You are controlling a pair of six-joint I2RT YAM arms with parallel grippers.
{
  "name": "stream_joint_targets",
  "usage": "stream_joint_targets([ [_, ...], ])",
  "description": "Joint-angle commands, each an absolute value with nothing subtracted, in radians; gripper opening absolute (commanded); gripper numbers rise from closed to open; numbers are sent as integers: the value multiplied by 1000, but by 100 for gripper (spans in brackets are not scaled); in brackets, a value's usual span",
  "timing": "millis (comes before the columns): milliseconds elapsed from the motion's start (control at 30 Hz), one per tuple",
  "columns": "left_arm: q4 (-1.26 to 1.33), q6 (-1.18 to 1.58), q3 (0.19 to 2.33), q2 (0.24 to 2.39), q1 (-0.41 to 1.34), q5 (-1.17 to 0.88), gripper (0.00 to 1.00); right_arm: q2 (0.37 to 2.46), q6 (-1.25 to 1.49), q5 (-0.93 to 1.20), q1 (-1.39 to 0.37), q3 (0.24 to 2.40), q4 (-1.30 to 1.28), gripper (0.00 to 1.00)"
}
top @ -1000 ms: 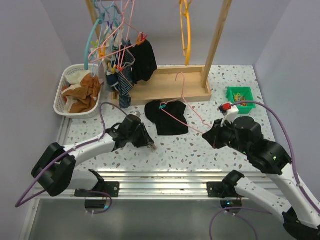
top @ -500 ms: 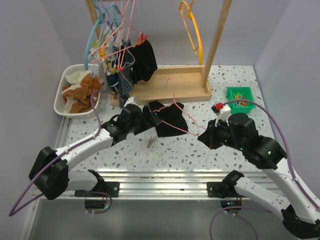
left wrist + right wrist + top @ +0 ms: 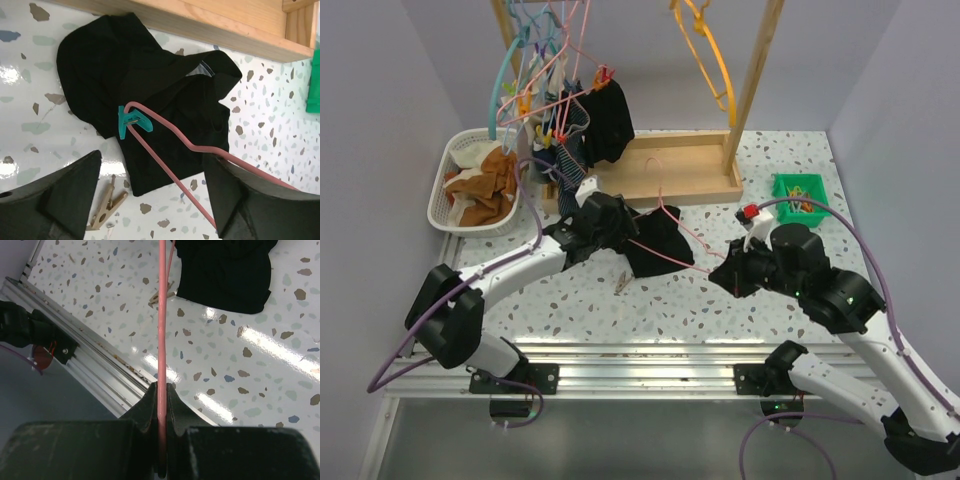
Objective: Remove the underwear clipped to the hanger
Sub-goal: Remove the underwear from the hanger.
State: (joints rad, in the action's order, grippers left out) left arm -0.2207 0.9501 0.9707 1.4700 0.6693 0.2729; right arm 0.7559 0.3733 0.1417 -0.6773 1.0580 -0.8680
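A black underwear lies limp on the speckled table, pinned by a teal clip to a thin pink hanger. My right gripper is shut on that hanger's wire, which runs straight out from between its fingertips. My left gripper hovers open over the underwear's near edge, with the cloth and the hanger wire showing between its fingers and nothing held. A wooden clothespin lies loose on the table beside the left finger.
A wooden rack base stands behind, with more hangers and dark garments hanging above its left end and an orange hanger to the right. A white basket of orange-brown cloth sits far left, a green bin at the right.
My left gripper opened, left the wooden clothespin on the table and moved away over the underwear. The right gripper shifted the hanger slightly left.
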Motion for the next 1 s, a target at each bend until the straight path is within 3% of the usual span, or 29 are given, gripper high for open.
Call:
stream_joint_targets([
  [0, -245, 881, 1032, 1499, 673, 382, 82, 755, 364, 192, -675, 1063, -798, 0],
  [100, -244, 865, 1039, 1511, 672, 388, 73, 756, 371, 196, -675, 1065, -796, 0],
  [233, -244, 870, 1019, 1509, 672, 396, 69, 762, 382, 201, -676, 1068, -790, 0],
  [967, -271, 927, 1005, 1522, 672, 540, 65, 815, 453, 242, -675, 1098, -799, 0],
])
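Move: The teal clip on the pink hanger's low left end lies some 4 cm ahead of the left hand, 2 cm to its left and 5 cm below. The black underwear is spread on the table about 6 cm to that hand's right, level with it; the wooden clothespin lies roughly 9 cm back and 1 cm left, both some 12 cm below. From the right hand the clip is about 17 cm ahead, 19 cm left and 17 cm lower. The right hand keeps its pinch on the pink hanger, carrying it about 1.5 cm left. The empty left hand creeps about 1 cm forward early, then swings some 4 cm left and sinks 2 cm towards the teal clip, rolling its left side up roughly 10 degrees and turning slightly counter-clockwise; its fingers close part-way, astride but short of the clip. ##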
